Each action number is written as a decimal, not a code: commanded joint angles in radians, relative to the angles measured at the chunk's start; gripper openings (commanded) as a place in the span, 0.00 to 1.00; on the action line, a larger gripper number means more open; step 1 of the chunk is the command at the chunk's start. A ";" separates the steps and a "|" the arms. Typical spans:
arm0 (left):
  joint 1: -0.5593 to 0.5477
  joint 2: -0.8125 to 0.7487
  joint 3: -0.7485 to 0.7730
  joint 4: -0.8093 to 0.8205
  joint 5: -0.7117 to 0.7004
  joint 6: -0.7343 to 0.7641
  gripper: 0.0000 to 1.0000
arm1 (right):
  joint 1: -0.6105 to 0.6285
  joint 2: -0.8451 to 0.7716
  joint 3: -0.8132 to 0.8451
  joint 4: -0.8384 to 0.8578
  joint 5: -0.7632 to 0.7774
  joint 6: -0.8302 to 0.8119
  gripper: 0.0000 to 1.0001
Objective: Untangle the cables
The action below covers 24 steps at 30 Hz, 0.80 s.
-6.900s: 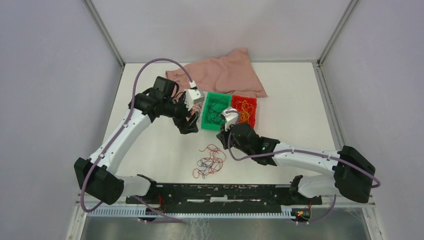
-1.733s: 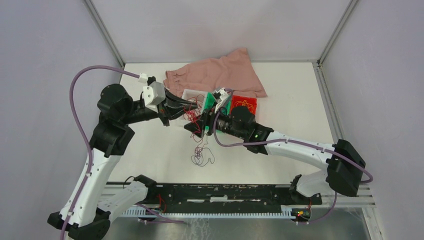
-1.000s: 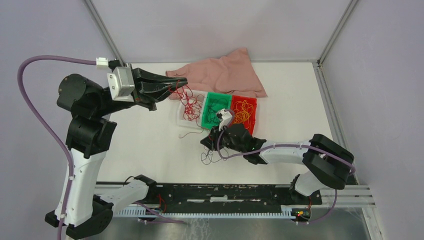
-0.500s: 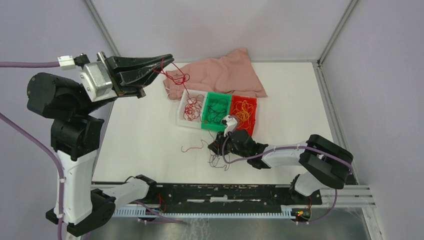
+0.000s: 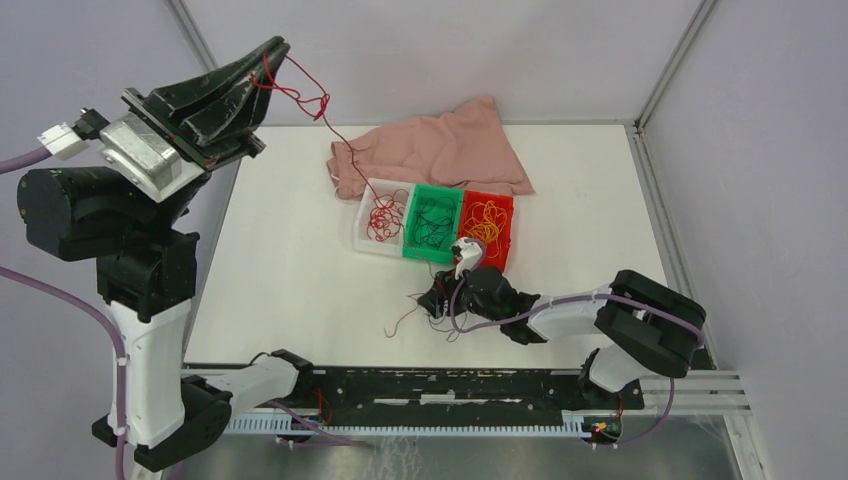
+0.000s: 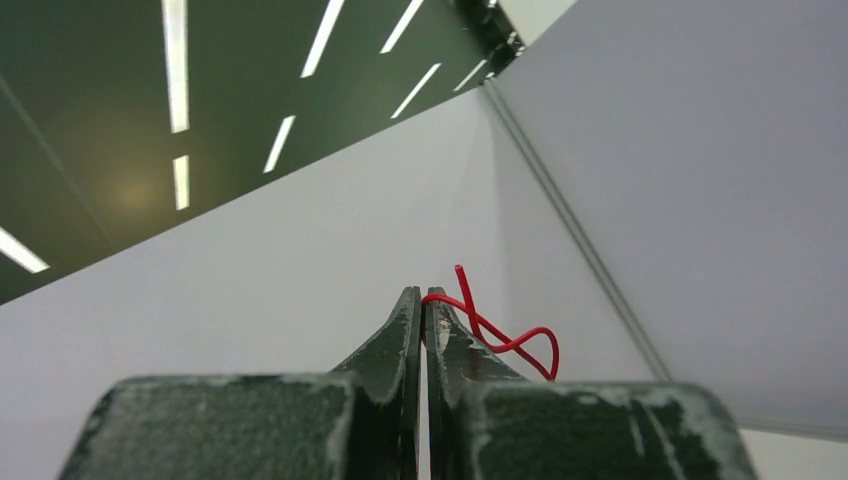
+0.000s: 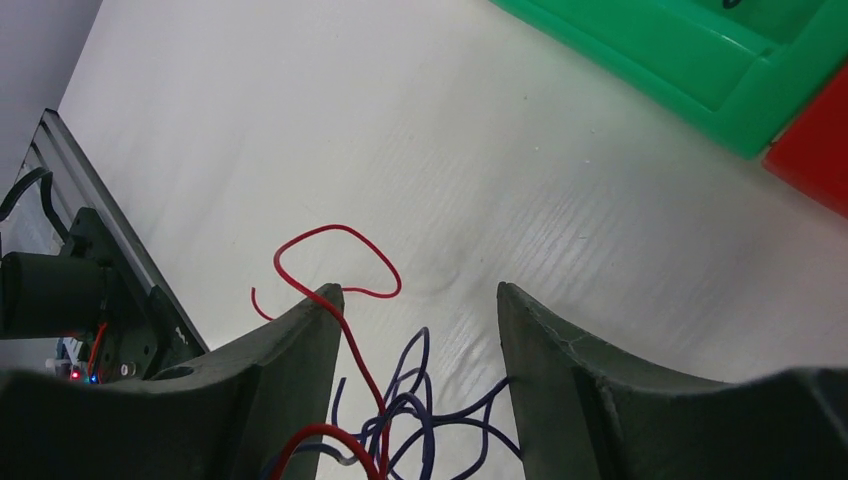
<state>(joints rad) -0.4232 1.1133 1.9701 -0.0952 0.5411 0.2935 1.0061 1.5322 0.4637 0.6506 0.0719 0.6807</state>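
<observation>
High at the upper left, my left gripper (image 5: 268, 52) is shut on the end of a red cable (image 5: 311, 100), which hangs in loops down toward the pink cloth. The left wrist view shows that red cable (image 6: 503, 337) pinched at the tips of the left gripper (image 6: 422, 300). My right gripper (image 5: 436, 300) sits low on the table in front of the bins. It is open over a small clump of dark blue and red cables (image 5: 428, 314). In the right wrist view those cables (image 7: 420, 405) lie between the spread fingers of the right gripper (image 7: 420, 300), and none is pinched.
Three bins stand side by side mid-table: a clear bin (image 5: 362, 226) with red cables, a green bin (image 5: 412, 222) with dark cables, and a red bin (image 5: 507, 232) with orange cables. A pink cloth (image 5: 450, 150) lies behind them. The green bin (image 7: 680, 60) is close ahead of the right gripper.
My left arm has risen higher and further left, drawing the red cable up and away from the clump. The right gripper has opened over the remaining cables on the table.
</observation>
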 commanded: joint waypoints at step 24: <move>-0.005 0.007 0.016 0.172 -0.200 0.065 0.03 | -0.105 -0.395 0.174 -0.085 -0.141 0.118 0.94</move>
<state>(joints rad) -0.4232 1.1172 1.9743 0.0994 0.2947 0.3847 0.9012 1.1591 0.5865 0.6350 -0.0093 0.8143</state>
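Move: The right hand, low over the table with fingers already parting, has the tangled blue cable with its red strand about 3 cm back, 2 cm right and 3 cm below. Some 17 cm ahead of it is the green bin, with the white bin 10 cm farther left. The raised left hand still pinches the red cable; from it the white bin lies about 20 cm ahead, 3 cm right and 67 cm below, the blue cable 15 cm right and 68 cm below. Upward, slowly at first and then fast, the right hand climbs about 20 cm from the table, its fingers opening wider and tilting up some 30 degrees to nearly level, with red and blue strands still draped about them. The left keeps its pinch on the red cable, moving up and left about 5 cm each while tipping further upward, then easing back slightly. ##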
